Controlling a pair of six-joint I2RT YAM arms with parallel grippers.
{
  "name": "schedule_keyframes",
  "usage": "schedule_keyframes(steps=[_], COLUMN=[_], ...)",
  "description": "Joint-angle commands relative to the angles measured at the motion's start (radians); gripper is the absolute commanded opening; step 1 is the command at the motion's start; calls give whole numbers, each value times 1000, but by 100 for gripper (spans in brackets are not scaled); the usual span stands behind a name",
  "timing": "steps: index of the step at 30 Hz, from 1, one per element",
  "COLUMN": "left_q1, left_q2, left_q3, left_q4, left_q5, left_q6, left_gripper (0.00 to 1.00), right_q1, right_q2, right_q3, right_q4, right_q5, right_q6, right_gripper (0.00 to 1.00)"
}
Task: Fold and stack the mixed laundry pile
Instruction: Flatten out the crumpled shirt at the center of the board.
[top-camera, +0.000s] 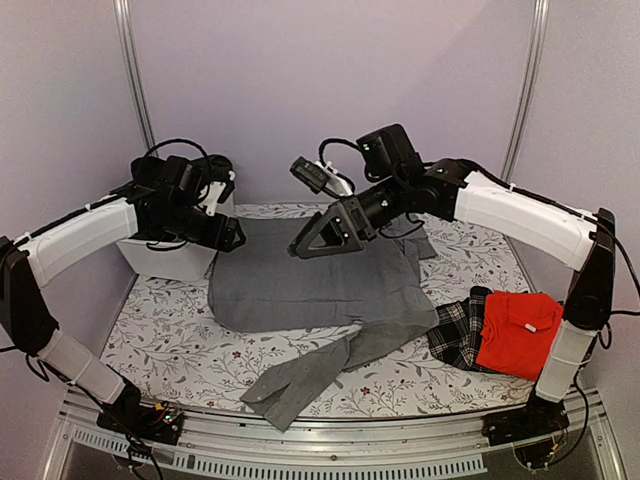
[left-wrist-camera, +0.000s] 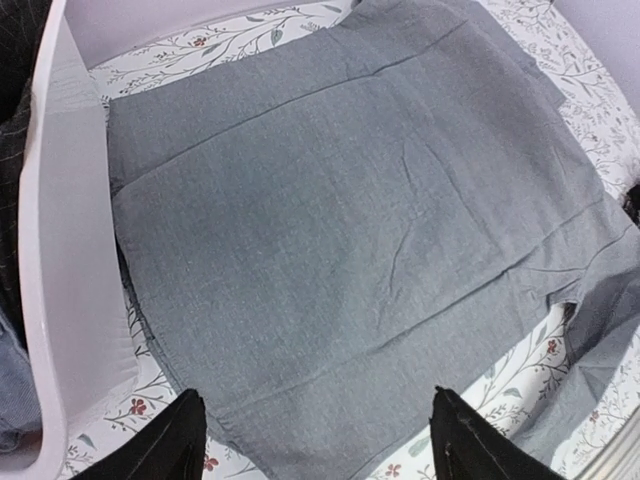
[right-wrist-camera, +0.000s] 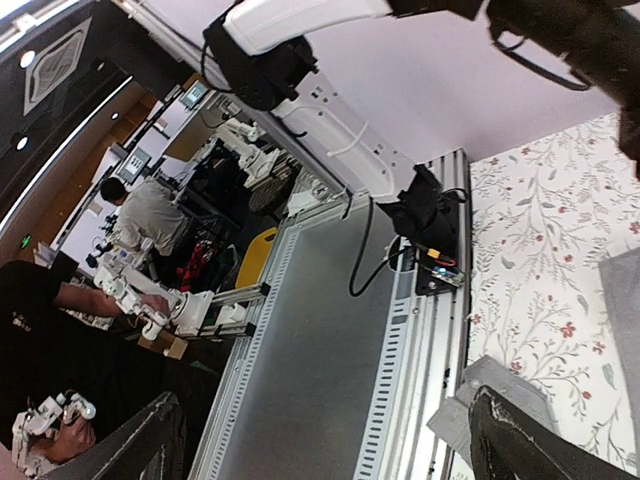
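Observation:
A grey long-sleeved shirt (top-camera: 310, 285) lies spread flat on the floral table cover, one sleeve (top-camera: 305, 378) trailing toward the front edge. At the right, a red shirt (top-camera: 518, 332) lies folded on plaid cloth (top-camera: 458, 330). My left gripper (top-camera: 233, 236) hovers open over the shirt's left edge; in the left wrist view the shirt (left-wrist-camera: 350, 220) fills the frame above that gripper (left-wrist-camera: 315, 445), nothing between its fingers. My right gripper (top-camera: 306, 246) hangs open above the shirt's middle. Its wrist view faces the table's front; the gripper (right-wrist-camera: 330, 450) is empty, and the sleeve's cuff (right-wrist-camera: 490, 392) shows.
A white plastic tub (top-camera: 165, 258) stands at the back left beside the shirt. Its wall (left-wrist-camera: 70, 250) runs along the left of the left wrist view, with dark cloth (left-wrist-camera: 15, 150) and blue cloth (left-wrist-camera: 12, 400) inside. A metal rail (top-camera: 330, 435) borders the front.

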Motion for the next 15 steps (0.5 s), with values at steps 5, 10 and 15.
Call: schedule_keyframes(steps=[5, 10, 15], left_q1=[-11, -35, -43], left_q2=[-17, 19, 59], left_q3=[-53, -78, -81], left_q4=[50, 62, 63], left_q5=[89, 88, 76], left_q6=[-9, -4, 1], left_gripper=[77, 75, 74], right_q1=[-426, -629, -686], right_q2=[-181, -169, -55], right_q3=[-321, -495, -524], right_q4=[17, -7, -40], right_q5=[396, 563, 602], right_q6=[93, 101, 71], right_gripper=[78, 52, 41])
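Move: The right hand is high over the near middle of the board; the shirt's right edge, near its near corner, lies some 22 cm ahead, 27 cm to its right and 33 cm below. The loose grey strip's middle lies about 5 cm ahead and 2 cm right, the plaid cloth 14 cm ahead and 33 cm right, both near table level. From the left hand that edge is about 45 cm right, level ahead, 18 cm down. Right hand sweeps some 40 cm right, forward, down towards the shirt's right edge, turning clockwise, half-closing; left sinks. ##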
